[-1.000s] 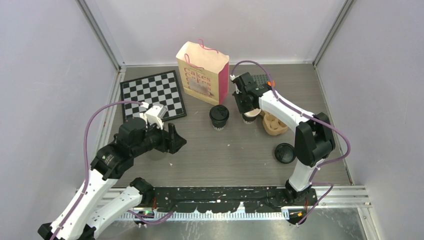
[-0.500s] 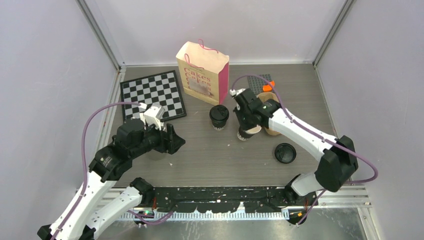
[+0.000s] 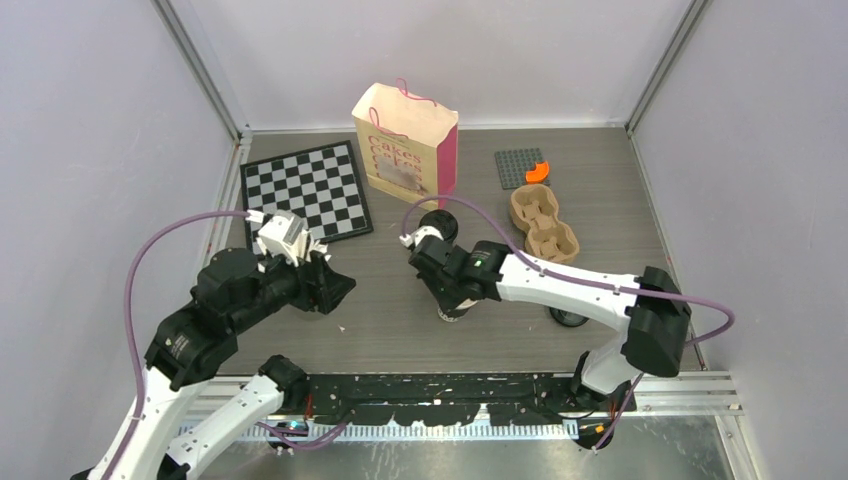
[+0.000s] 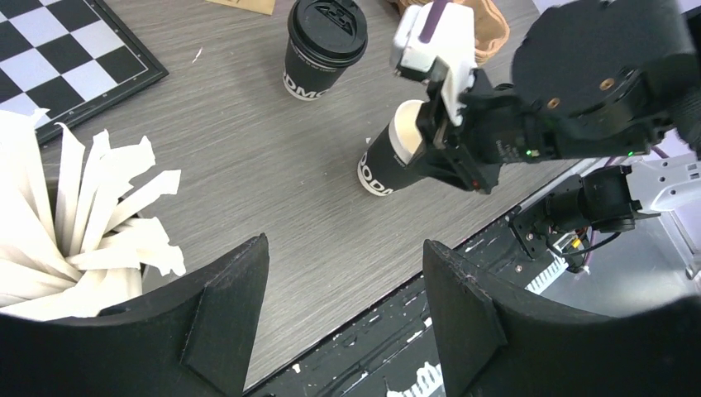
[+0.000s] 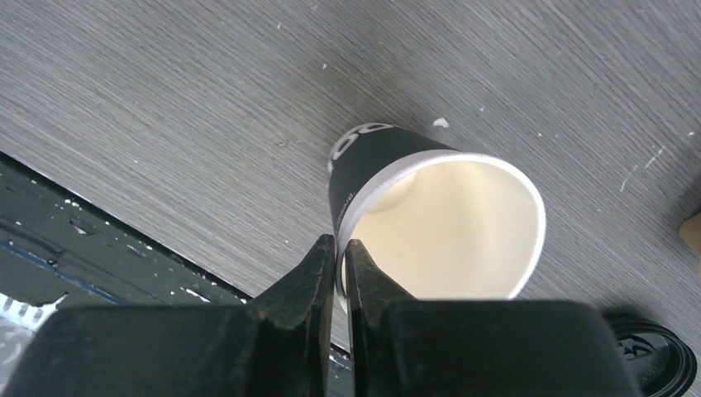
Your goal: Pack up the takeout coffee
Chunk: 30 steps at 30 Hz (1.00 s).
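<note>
An open coffee cup (image 5: 430, 207), black with a white rim and white inside, tilts just above the table near its front middle (image 3: 453, 312). My right gripper (image 5: 340, 248) is shut on its rim, one finger inside and one outside. The left wrist view shows the same cup (image 4: 388, 161) under the right wrist. A second coffee cup (image 4: 322, 37) with its black lid on stands behind it (image 3: 438, 222). A loose black lid (image 5: 653, 356) lies to the right, partly under the right arm (image 3: 568, 317). My left gripper (image 4: 345, 244) hangs open over the left of the table (image 3: 335, 285), holding nothing.
A brown cup carrier (image 3: 542, 222) lies at the back right. A paper bag (image 3: 405, 145) stands at the back centre beside a chessboard (image 3: 305, 190). A cup of white sticks (image 4: 66, 223) sits just left of my left gripper. A grey plate (image 3: 515, 168) with an orange piece (image 3: 537, 172) lies behind the carrier.
My right arm has carried the open cup from beside the carrier forward and left to the table's near middle. The left arm has drifted slightly left.
</note>
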Tool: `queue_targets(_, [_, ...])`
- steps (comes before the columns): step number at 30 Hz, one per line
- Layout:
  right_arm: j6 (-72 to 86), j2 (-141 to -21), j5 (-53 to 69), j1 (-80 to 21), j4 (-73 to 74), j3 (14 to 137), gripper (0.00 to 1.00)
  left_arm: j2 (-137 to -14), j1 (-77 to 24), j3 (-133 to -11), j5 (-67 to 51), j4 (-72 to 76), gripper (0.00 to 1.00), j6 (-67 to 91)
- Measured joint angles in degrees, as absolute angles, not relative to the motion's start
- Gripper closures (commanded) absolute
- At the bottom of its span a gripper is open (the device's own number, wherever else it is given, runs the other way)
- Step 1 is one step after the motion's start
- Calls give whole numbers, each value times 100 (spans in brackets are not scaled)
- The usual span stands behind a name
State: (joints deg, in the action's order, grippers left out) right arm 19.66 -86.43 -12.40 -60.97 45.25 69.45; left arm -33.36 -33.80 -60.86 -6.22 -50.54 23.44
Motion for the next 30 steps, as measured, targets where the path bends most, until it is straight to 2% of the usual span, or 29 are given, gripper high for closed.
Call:
queue_targets(7, [2169, -9146, -1496, -6458, 4552, 7203, 60, -3264, -3380, -6104, -598, -5218, 30, 2346])
queue_targets(16, [2340, -9019, -1949, -6466, 4683, 7703, 49, -3361, -3380, -6117, -729, -5260, 27, 2338])
queue_targets(22, [2711, -8329, -2722, -6036, 4672, 7599, 38, -4121, -3380, -6626, -1059, -5227, 21, 2174])
queue_targets(24, [2956, -7955, -2926, -5717, 4604, 7332, 37, -4359, -3380, -6731, -1219, -5172, 20, 2082])
queue_targets(27, [3262, -7426, -3009, -5103, 4499, 6796, 38, -4626, -3380, -6748, -1518, -5085, 10, 2003])
queue_targets(30, [3489, -7102, -3089, -4471, 4327, 6300, 41, -4932, -3380, -6748, -1872, -4950, 7, 1935])
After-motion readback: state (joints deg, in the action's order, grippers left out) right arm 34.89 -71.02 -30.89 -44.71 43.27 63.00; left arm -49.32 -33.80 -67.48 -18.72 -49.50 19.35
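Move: The right gripper still pinches the rim of the tilted open cup, whose middle is about 3 cm to its right, 1 cm ahead and 5 cm below. The capped cup stands some 16 cm straight ahead. The loose lid lies about 27 cm to its right and 2 cm ahead, and the cup tray 18 cm ahead and 23 cm right. From the left gripper, the open cup is about 5 cm ahead, 21 cm right and 22 cm below. Ease the right gripper about 3 cm left and slightly down to stand the open cup upright, opening the fingers to let go of its rim. Then lift clear and swing right and forward, towards the tray and loose lid, turning some 40 degrees clockwise. Late on, bring the left gripper about 5 cm right towards the open cup, turning slightly clockwise and opening wider. ##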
